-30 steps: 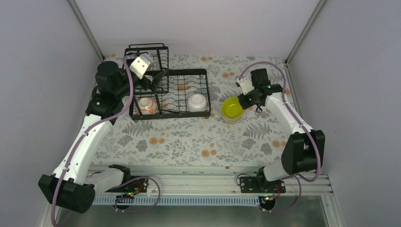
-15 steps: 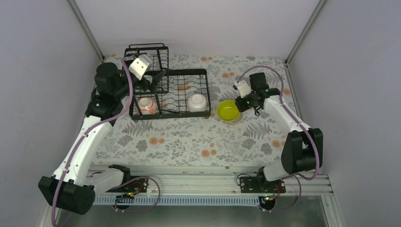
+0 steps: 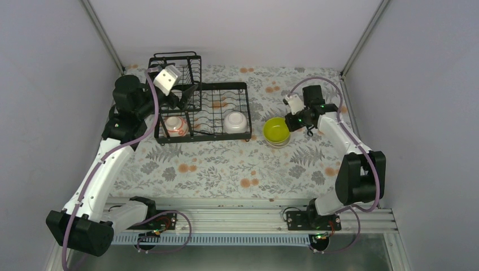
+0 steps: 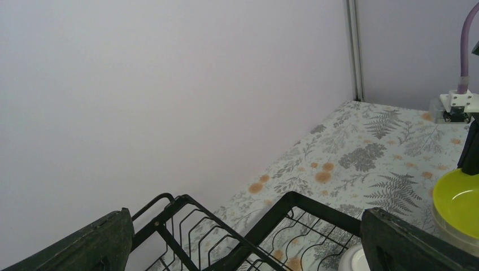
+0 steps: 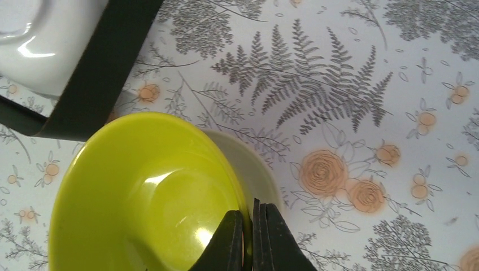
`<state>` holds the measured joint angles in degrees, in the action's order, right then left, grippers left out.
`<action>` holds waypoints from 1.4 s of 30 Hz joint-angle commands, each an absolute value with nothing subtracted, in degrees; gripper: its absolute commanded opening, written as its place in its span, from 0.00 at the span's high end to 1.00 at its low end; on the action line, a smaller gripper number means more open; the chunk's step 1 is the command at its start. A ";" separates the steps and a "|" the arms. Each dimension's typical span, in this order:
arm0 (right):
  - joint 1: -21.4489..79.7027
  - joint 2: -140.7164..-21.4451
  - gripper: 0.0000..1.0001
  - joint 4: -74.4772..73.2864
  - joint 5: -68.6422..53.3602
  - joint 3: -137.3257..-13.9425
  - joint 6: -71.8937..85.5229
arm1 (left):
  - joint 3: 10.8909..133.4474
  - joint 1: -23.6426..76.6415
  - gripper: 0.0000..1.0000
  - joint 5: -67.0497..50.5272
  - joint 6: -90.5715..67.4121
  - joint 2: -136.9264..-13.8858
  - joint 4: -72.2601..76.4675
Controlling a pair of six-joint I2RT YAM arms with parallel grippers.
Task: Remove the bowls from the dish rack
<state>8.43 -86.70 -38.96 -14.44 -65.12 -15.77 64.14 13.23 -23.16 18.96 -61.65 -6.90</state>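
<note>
The black wire dish rack (image 3: 226, 84) stands at the back left of the table. A white bowl (image 3: 236, 121) and a red-patterned bowl (image 3: 176, 124) sit in its front row. My left gripper (image 3: 182, 97) hovers open over the rack's taller basket end, its fingers wide apart around nothing (image 4: 248, 237). Right of the rack, my right gripper (image 3: 294, 121) is shut on the rim of the pale green bowl (image 3: 277, 130). In the right wrist view the jaws (image 5: 249, 217) pinch the bowl's wall (image 5: 147, 192), which is tilted low over the cloth.
A floral cloth (image 3: 237, 169) covers the table. Grey walls close in the left, back and right sides. The rack's corner bar (image 5: 101, 68) and the white bowl (image 5: 39, 45) lie close to the left of the green bowl.
My right gripper swung the green bowl slightly left, then back to the right. The left arm has not moved.
</note>
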 commanded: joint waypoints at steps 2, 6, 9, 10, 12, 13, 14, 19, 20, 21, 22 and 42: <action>5.74 -85.72 0.96 -37.88 -16.98 -66.14 -15.51 | 63.86 12.95 0.00 -24.52 18.83 -61.18 -5.07; 5.24 -86.43 0.96 -37.88 -18.80 -65.41 -15.81 | 63.84 12.84 0.00 -24.53 18.85 -61.27 -5.05; 5.02 -86.90 0.96 -37.70 -20.28 -64.82 -15.84 | 63.98 12.75 0.00 -24.52 18.73 -61.22 -5.18; 4.96 -86.98 0.96 -37.59 -20.71 -64.66 -15.83 | 63.97 12.79 0.00 -24.59 18.72 -61.21 -5.18; 4.98 -87.29 0.96 -37.50 -20.95 -64.53 -15.90 | 63.90 12.82 0.00 -24.54 18.72 -61.13 -5.14; 4.96 -87.42 0.96 -37.38 -20.89 -64.45 -15.98 | 63.90 12.78 0.00 -24.63 18.73 -61.09 -5.18; 4.97 -87.63 0.96 -37.09 -20.65 -64.31 -16.12 | 63.78 12.69 0.00 -24.62 18.72 -61.12 -5.18; 4.88 -88.24 0.96 -36.28 -19.19 -63.66 -16.92 | 63.50 12.62 0.00 -24.89 18.63 -61.02 -4.91; 4.84 -88.38 0.96 -36.20 -19.06 -63.51 -16.96 | 63.51 12.60 0.00 -24.96 18.56 -61.02 -4.92; 4.76 -88.56 0.96 -36.12 -19.26 -63.46 -16.92 | 63.47 12.62 0.00 -24.96 18.56 -61.04 -4.90; 4.75 -88.84 0.96 -36.16 -19.66 -63.34 -16.94 | 63.48 12.61 0.00 -24.96 18.55 -61.01 -4.91; 4.75 -85.37 0.43 -39.36 -13.94 -64.50 -18.71 | 63.41 12.35 0.00 -25.46 18.45 -60.56 -4.89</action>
<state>5.10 -90.21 -37.60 -16.56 -63.05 -17.61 63.81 12.58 -24.23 18.81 -61.63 -6.07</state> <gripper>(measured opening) 0.557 0.999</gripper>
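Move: The right hand still pinches the right rim of the yellow-green bowl, just above the cream bowl it is going into; the cream bowl's middle lies about 3 cm to the left, 2 cm back and 7 cm below. The rack's near right corner is some 15 cm left and 2 cm back, and the white bowl in the rack about 20 cm left and 3 cm ahead. From the idle left hand, the cream bowl is roughly 32 cm to the right, level with it and 33 cm lower. Keeping its pinch on the rim, the right hand first shifts about 1 cm to the right to line the yellow-green bowl up over the cream one, then lowers it some 3 cm, nearly straight down, into the cream bowl. With the bowl down, the fingers open to a little over half and let go of the rim, staying low on either side of it, one over the inside of the bowl and one outside. ##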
